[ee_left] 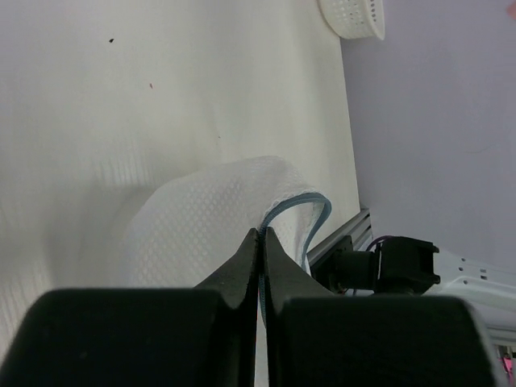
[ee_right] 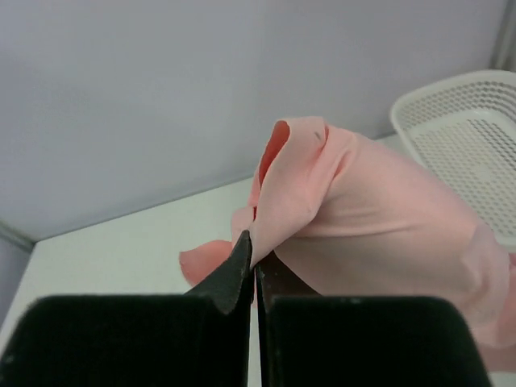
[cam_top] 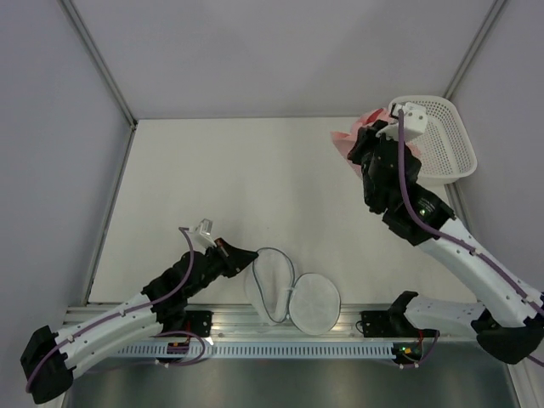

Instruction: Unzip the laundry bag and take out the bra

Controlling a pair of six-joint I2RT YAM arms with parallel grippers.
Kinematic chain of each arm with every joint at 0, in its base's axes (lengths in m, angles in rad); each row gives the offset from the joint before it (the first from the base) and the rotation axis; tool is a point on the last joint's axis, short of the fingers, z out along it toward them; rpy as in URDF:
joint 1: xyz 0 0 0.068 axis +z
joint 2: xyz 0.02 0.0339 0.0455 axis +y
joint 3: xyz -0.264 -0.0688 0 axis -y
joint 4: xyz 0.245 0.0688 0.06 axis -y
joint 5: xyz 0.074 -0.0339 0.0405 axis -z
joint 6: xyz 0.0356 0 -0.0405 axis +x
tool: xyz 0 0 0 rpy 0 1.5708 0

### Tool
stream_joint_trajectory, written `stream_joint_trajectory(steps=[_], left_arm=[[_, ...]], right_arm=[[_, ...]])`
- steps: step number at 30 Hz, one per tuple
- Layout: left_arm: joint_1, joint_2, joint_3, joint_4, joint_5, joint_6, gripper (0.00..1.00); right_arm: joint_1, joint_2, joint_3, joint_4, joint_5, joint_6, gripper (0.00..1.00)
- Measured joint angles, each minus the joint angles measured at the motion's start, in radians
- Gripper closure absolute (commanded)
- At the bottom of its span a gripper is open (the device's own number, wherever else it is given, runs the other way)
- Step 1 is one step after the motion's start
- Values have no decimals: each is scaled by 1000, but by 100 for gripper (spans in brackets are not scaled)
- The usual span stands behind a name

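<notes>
The laundry bag (cam_top: 293,293) lies unzipped near the table's front edge. Its two round white mesh halves are spread apart, each edged by the grey zipper rim. My left gripper (cam_top: 240,257) is shut on the bag's left edge. In the left wrist view the zipper rim (ee_left: 310,211) runs between the closed fingers of the left gripper (ee_left: 260,234), with the mesh (ee_left: 201,222) beyond. The salmon-pink bra (cam_top: 350,136) hangs at the back right, clear of the bag. My right gripper (ee_right: 256,248) is shut on a fold of the bra (ee_right: 363,210), next to the basket's left side.
A white perforated plastic basket (cam_top: 446,140) stands at the back right corner, also seen as the basket (ee_right: 468,121) and the basket (ee_left: 355,18) in the wrist views. Grey walls enclose the table on three sides. An aluminium rail (cam_top: 255,327) runs along the front edge.
</notes>
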Motion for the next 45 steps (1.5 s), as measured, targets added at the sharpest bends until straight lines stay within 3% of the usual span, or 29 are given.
stream_joint_trajectory(steps=[7, 11, 17, 24, 25, 26, 28, 29, 32, 36, 40, 45], left_arm=[[0, -71, 0, -19, 34, 0, 98], [0, -117, 0, -43, 48, 0, 98], [0, -150, 6, -91, 49, 1, 98], [1, -154, 34, -137, 47, 1, 98], [1, -154, 38, -142, 46, 1, 98], [1, -154, 43, -148, 45, 1, 98], [1, -154, 48, -151, 42, 2, 98], [1, -154, 51, -156, 41, 2, 98], [1, -150, 55, -163, 36, 2, 98], [1, -142, 58, -167, 26, 3, 98], [1, -141, 58, -171, 14, 7, 98], [1, -174, 58, -203, 2, 14, 98]], right_arm=[[-478, 243, 101, -66, -148, 88, 100], [-678, 412, 172, -80, -232, 138, 100], [-850, 685, 385, -95, -359, 199, 100], [-954, 1061, 778, -176, -518, 264, 99], [-966, 1106, 816, -184, -537, 273, 61], [-974, 1139, 844, -195, -551, 287, 41], [-990, 1213, 893, -202, -584, 300, 17], [-998, 1235, 898, -203, -593, 301, 14], [-1013, 1237, 814, -135, -614, 301, 2], [-1018, 1088, 491, 56, -661, 313, 2], [-1017, 896, 258, 232, -728, 340, 2], [-974, 521, -41, 394, -732, 335, 2]])
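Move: The bra is already pinched in the right hand's closed fingers, well above the table. The white basket it is taken to lies about 28 cm ahead, some 30 cm to the right and roughly 36 cm below, alone at the far right of the table. From the left hand, which already pinches the laundry bag's zip edge, the basket is about 43 cm ahead, 70 cm to the right and 7 cm lower. The right fingers let go of the bra, opening wide after a quick sweep of about 30 cm forward and 30 cm right, down some 25 cm to the basket, the hand swinging about 25 degrees clockwise and tipping down. The empty hand then backs off, up about 14 cm and back 11 cm with a little left, levelling out. The left fingers keep their pinch on the bag's edge, rising about 2 cm. ##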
